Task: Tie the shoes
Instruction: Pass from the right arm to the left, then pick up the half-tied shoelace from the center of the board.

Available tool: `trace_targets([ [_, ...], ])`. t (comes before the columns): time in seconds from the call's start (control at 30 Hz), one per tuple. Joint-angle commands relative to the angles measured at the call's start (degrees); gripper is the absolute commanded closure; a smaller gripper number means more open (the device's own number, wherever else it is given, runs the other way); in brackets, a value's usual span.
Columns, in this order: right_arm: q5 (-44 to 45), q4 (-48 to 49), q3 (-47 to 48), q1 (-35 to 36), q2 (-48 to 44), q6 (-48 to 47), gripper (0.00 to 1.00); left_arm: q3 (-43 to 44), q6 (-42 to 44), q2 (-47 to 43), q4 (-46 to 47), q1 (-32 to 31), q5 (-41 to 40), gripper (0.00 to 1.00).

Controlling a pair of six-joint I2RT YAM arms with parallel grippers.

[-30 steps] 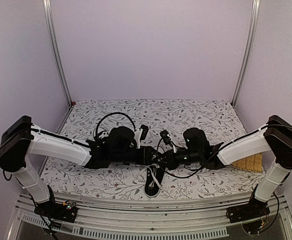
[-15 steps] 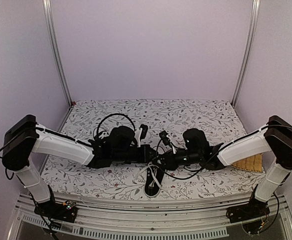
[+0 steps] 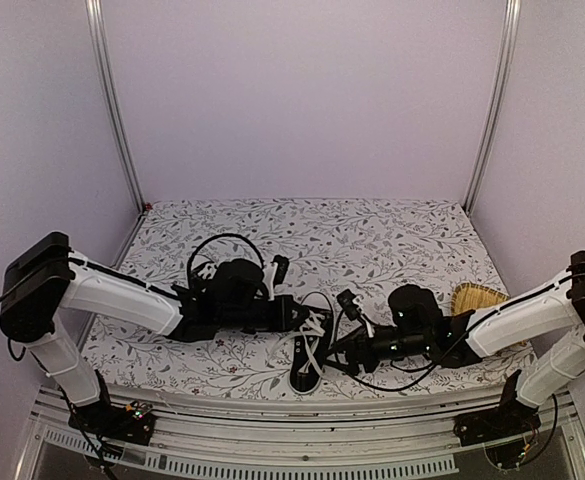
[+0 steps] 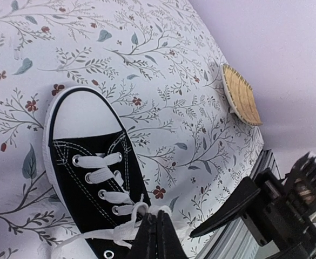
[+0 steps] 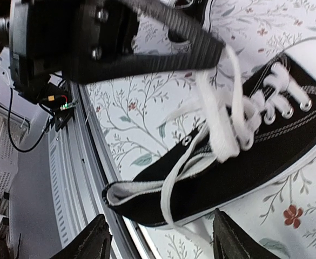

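One of the shoes (image 3: 307, 365), a black sneaker with a white toe cap and white laces, lies near the table's front edge with its toe pointing away. In the left wrist view the shoe (image 4: 90, 170) sits just beyond my left gripper (image 4: 158, 217), which is shut on a loop of white lace (image 4: 126, 226) above the tongue. Seen from above, the left gripper (image 3: 317, 323) is over the shoe's upper part. My right gripper (image 5: 163, 237) stands open beside the shoe's heel (image 5: 147, 197), holding nothing. From above, the right gripper (image 3: 340, 347) is just right of the shoe.
A round woven mat (image 3: 477, 298) lies at the right, behind my right forearm. The table's metal front rail (image 5: 87, 162) runs close under the shoe's heel. A flowered cloth (image 3: 372, 235) covers the table.
The right gripper has opened, let go of the lace and drawn back to the right and nearer the front edge. The left gripper has shut on the lace loop.
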Motion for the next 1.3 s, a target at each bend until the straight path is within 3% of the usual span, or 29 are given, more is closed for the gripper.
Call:
trace_targets([
  [0.0,2.1,3.3,-2.3,2.9,1.0,4.2,0.35,-1.2,-0.3,-2.5,1.5,0.8,-0.6,1.0],
  [0.67,2.3,5.8,3.1,5.0,11.6,2.9,0.69,-1.0,-0.3,-2.6,1.3,0.8,-0.4,1.0],
  [0.83,2.9,6.4,3.2,5.3,12.0,3.2,0.96,-1.3,-0.2,-2.7,1.5,0.8,-0.2,1.0],
  [1.1,11.5,-1.2,4.6,4.7,4.8,4.3,0.98,-3.0,0.9,-5.2,2.5,0.7,0.7,1.0],
  [1.27,11.0,-4.6,5.6,1.4,4.2,4.2,0.98,-4.7,1.2,-6.3,3.7,0.4,1.7,1.0],
])
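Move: The free lace strand that the open right hand goes for hangs over the near side of the shoe's heel opening, about 2 cm back, 2 cm left and 4 cm below it. From the right hand, the shoe's middle is some 6 cm ahead, 4 cm left and 6 cm down, with the lace knot about as far ahead and left but only 3 cm down. From the left hand, that strand is roughly 10 cm back, 3 cm right and 6 cm below. The right fingers close from well open and pinch the free lace strand beside the heel, after the hand has eased back about 2 cm and sunk over 4 cm, edging left as they shut. It then lifts the strand some 3 cm up and 3 cm forward towards the left hand. The left hand stays shut on its lace, rising about a centimetre. ##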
